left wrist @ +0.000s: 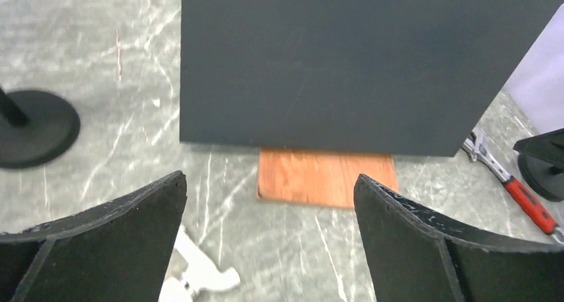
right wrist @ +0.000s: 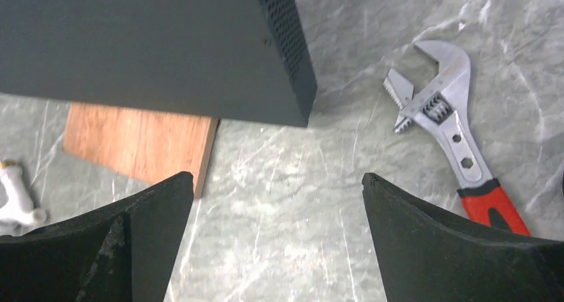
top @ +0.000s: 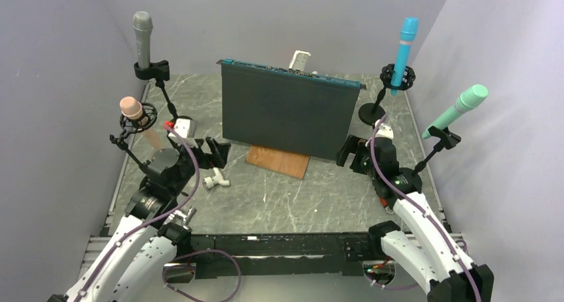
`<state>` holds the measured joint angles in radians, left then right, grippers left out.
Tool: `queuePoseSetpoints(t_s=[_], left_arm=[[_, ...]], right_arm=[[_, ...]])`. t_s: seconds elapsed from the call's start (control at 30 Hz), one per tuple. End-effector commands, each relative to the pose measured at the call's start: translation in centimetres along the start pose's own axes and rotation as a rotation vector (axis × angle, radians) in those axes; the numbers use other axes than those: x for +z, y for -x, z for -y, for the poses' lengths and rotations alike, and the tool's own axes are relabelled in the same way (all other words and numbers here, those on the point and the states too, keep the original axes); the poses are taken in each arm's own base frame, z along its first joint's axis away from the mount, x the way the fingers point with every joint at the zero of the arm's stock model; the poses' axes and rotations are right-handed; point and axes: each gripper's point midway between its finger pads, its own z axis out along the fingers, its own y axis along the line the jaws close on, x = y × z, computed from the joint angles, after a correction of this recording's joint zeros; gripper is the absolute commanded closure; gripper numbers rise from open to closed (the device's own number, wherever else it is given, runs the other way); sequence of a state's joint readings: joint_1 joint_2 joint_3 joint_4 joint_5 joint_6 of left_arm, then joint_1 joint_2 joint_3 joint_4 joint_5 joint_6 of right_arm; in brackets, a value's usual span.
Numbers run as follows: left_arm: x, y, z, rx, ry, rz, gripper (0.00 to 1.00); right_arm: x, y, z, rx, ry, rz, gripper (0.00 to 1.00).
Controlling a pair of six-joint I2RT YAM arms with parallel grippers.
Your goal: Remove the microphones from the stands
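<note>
Four microphones sit in black stands around the table edges: a grey one (top: 142, 39) at the far left, a pink one (top: 136, 116) near left, a blue one (top: 404, 46) at the far right and a mint green one (top: 459, 109) at the right. My left gripper (top: 216, 152) is open and empty, well above the table to the right of the pink microphone, and shows wide apart in the left wrist view (left wrist: 269, 179). My right gripper (top: 347, 150) is open and empty, left of the green microphone's stand, and also shows in its wrist view (right wrist: 278, 175).
A large dark box (top: 286, 112) stands tilted mid-table on a wooden board (top: 279, 161). A white plastic part (top: 216, 179) lies near my left gripper. An adjustable wrench (right wrist: 445, 109) with a red handle lies by the box's right corner. A stand base (left wrist: 33, 129) sits at the left.
</note>
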<state>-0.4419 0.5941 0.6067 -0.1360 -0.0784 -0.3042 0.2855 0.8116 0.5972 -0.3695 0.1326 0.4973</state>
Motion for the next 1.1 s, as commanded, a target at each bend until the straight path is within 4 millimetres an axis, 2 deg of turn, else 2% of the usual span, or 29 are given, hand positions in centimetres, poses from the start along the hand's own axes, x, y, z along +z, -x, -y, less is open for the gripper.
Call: queuePoseSetpoints(t_s=[0.0,0.13,0.23,0.27,0.37,0.4,0.47,0.6,0.63,0.87,1.07], left_arm=[[-3.4,0.9,-0.7,-0.124,0.094,-0.04,0.01],[-6.7,2.8,-0.3,-0.008,0.06,-0.069,0.01],[-9.0,4.5,-2.4,-0.132,0.22,-0.029,0.01],[-9.4,5.2,-2.2,-0.149,0.214,-0.002,0.01],[-10.3,8.0,0.4,-0.104,0.053,0.088,0.01],[-10.7,8.8,0.5,-0.101,0.054,0.104,0.01],[-11.8,10.5,-0.7,-0.093,0.146,0.105,0.01],[-13.2,11.9,-5.2,-0.011,0.47,-0.018,0.01],[-13.5,12.7,-5.9,0.003,0.523,-0.021,0.01],[-13.8,17.2,-8.4,0.024,0.775,0.039,0.01],[-10.5,18.4,-9.8,0.023,0.816,0.006,0.01]], right_arm=[[-2.7,0.4,-2.1,-0.025,0.14,0.02,0.0],[-4.5,1.9,-5.1,-0.037,0.312,0.08,0.0],[-4.9,1.9,-6.8,-0.043,0.404,0.071,0.0],[-4.8,1.6,-7.2,-0.043,0.424,0.045,0.0],[-5.0,0.8,-8.7,-0.048,0.501,-0.029,0.0],[-5.3,0.7,-9.3,-0.054,0.539,-0.037,0.0],[-5.9,0.3,-10.4,-0.067,0.607,-0.055,0.0],[-7.0,-0.1,-12.0,-0.112,0.681,-0.077,0.0],[-7.3,-0.2,-12.4,-0.124,0.697,-0.079,0.0],[-8.8,-0.6,-14.5,-0.164,0.781,-0.082,0.0],[-9.7,-1.0,-15.0,-0.164,0.817,-0.075,0.0]])
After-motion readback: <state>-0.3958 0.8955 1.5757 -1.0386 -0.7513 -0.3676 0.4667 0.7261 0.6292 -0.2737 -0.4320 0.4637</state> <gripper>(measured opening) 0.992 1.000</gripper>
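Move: The peach microphone in its tripod stand is about 20 cm to the left hand's left and 3 cm ahead, its middle near hand height and its head some 10 cm higher. The grey microphone stands about 15 cm beyond the peach one, level with it sideways. The white pipe fitting lies almost under the left hand, 3 cm to its left and 24 cm down. From the right hand the peach microphone is roughly 58 cm left, 2 cm ahead and 12 cm up. Back and up first, the left hand draws off about 8 cm while rising, then swings left and slightly forward, to end some 15 cm higher and 15 cm farther left, turned 40 degrees counter-clockwise, open fingers facing the peach microphone's head without touching it. The right hand, also open, sweeps some 13 cm left, drawing back and rising, and turns counter-clockwise too. ##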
